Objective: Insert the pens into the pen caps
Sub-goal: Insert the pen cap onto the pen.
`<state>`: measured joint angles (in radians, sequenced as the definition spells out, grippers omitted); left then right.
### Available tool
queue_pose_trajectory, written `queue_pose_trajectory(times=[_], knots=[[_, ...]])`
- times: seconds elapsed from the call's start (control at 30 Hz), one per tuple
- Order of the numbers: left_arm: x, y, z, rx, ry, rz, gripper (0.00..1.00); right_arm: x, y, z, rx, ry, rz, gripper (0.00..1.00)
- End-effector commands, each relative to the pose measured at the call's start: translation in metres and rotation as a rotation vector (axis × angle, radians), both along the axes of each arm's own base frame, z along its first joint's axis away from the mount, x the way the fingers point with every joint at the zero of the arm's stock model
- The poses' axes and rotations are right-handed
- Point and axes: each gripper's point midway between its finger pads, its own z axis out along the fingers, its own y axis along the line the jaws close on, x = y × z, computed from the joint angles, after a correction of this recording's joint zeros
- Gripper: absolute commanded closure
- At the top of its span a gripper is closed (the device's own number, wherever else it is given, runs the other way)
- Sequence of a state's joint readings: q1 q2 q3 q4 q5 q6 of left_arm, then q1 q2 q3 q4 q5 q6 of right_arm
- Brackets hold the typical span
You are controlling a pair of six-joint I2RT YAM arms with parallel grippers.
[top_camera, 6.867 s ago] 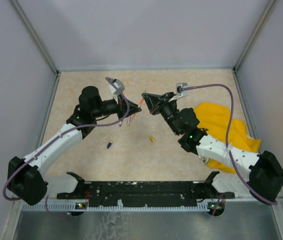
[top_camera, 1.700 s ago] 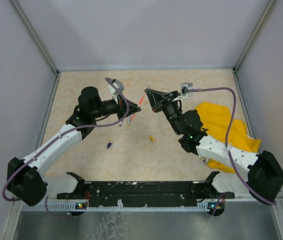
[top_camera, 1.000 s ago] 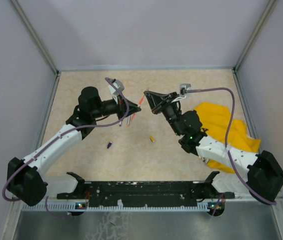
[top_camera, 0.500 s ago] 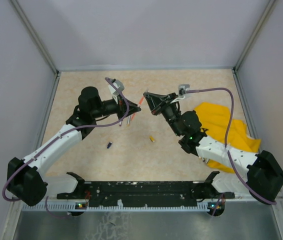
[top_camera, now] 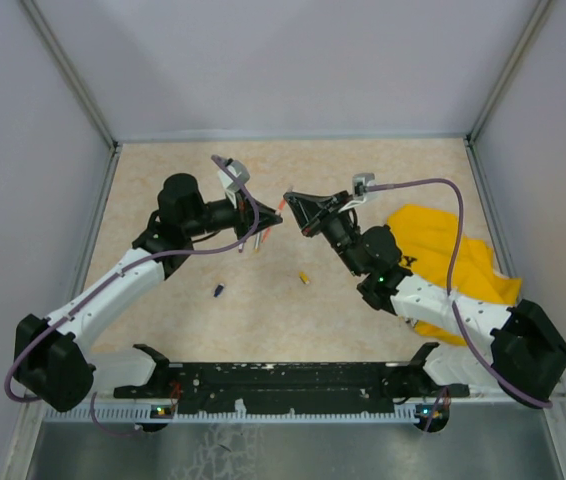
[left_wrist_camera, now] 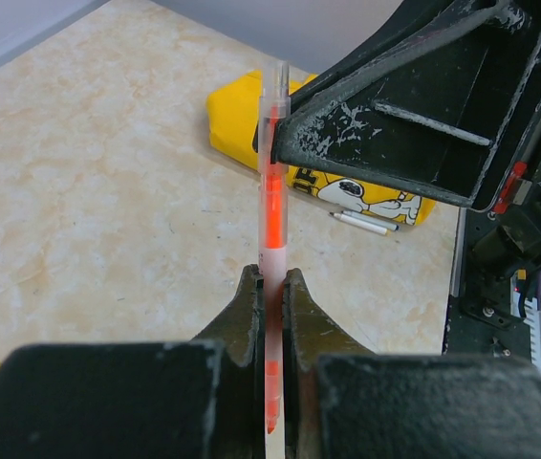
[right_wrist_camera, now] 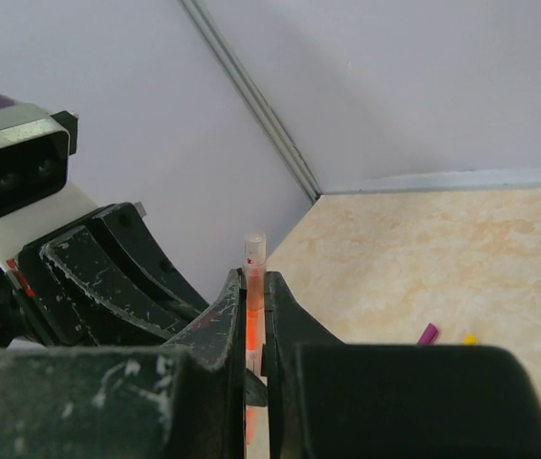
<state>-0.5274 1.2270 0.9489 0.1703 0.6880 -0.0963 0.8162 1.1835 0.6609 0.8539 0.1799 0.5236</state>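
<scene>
An orange-pink pen point(left_wrist_camera: 272, 215) with a clear end stands between the jaws of my left gripper point(left_wrist_camera: 270, 277), which is shut on its barrel; the orange nib points back toward the palm. My right gripper point(right_wrist_camera: 254, 277) is shut on the same pen point(right_wrist_camera: 253, 287) near its clear end, crossing it from the right. In the top view the left gripper point(top_camera: 270, 222) and the right gripper point(top_camera: 291, 200) meet tip to tip above the table's middle, with the pen point(top_camera: 280, 205) between them. A yellow pen cap point(top_camera: 304, 277) and a dark blue pen cap point(top_camera: 219, 291) lie on the table in front. A purple cap point(right_wrist_camera: 427, 334) lies further back.
A yellow cloth point(top_camera: 453, 262) with a cartoon print lies at the right, under the right arm, with a white pen point(left_wrist_camera: 361, 222) beside it. More pens point(top_camera: 254, 241) lie under the left gripper. Grey walls close in the table on three sides.
The right gripper has shifted a little left and down, closer to the left gripper, and now sits on the pen's end. The left arm has stayed still with the pen.
</scene>
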Motion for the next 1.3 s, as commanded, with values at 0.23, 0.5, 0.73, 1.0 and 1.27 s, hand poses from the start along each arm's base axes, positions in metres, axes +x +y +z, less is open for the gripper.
queue_pose_trajectory(times=[0.23, 0.5, 0.73, 1.0, 1.27], knots=[[0.002, 0.0, 0.014, -0.02, -0.06, 0.001, 1.0, -0.001, 0.006, -0.013, -0.044, -0.023, 0.02, 1.0], [0.002, 0.0, 0.014, -0.019, -0.059, 0.002, 1.0, -0.005, 0.009, -0.012, -0.05, -0.032, 0.047, 0.9], [0.002, 0.0, 0.014, -0.019, -0.061, 0.004, 1.0, -0.01, 0.007, -0.001, -0.032, -0.053, 0.055, 0.78], [0.003, 0.0, 0.014, -0.018, -0.059, 0.005, 1.0, -0.015, 0.003, 0.001, -0.035, -0.054, 0.061, 0.67], [0.003, 0.001, 0.014, -0.017, -0.061, 0.01, 1.0, -0.016, -0.017, 0.019, -0.029, -0.051, -0.009, 0.58]])
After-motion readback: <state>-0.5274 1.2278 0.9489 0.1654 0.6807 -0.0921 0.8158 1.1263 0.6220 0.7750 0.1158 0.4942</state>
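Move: The orange pen's clear cap is already over the pen top, pinched between the right fingers right at their hand point. It lies about 5 cm above the left hand, which grips the pen, and some 1 cm ahead and 2 cm to its right. On the table, roughly 24 cm below the right hand, the capped yellow pen lies about 11 cm ahead and 7 cm left, the loose yellow cap 4 cm right and level fore-and-aft. The cap is pressed down over the pen by the still-shut right fingers, sinking about half a centimetre with the left hand yielding as far. The right fingers then open to some two-fifths and release it, the hand sinking to about 2.5 cm below its start with a slight drift left, before easing back about 1 cm and slightly up. The left hand keeps its grip and comes back up. ##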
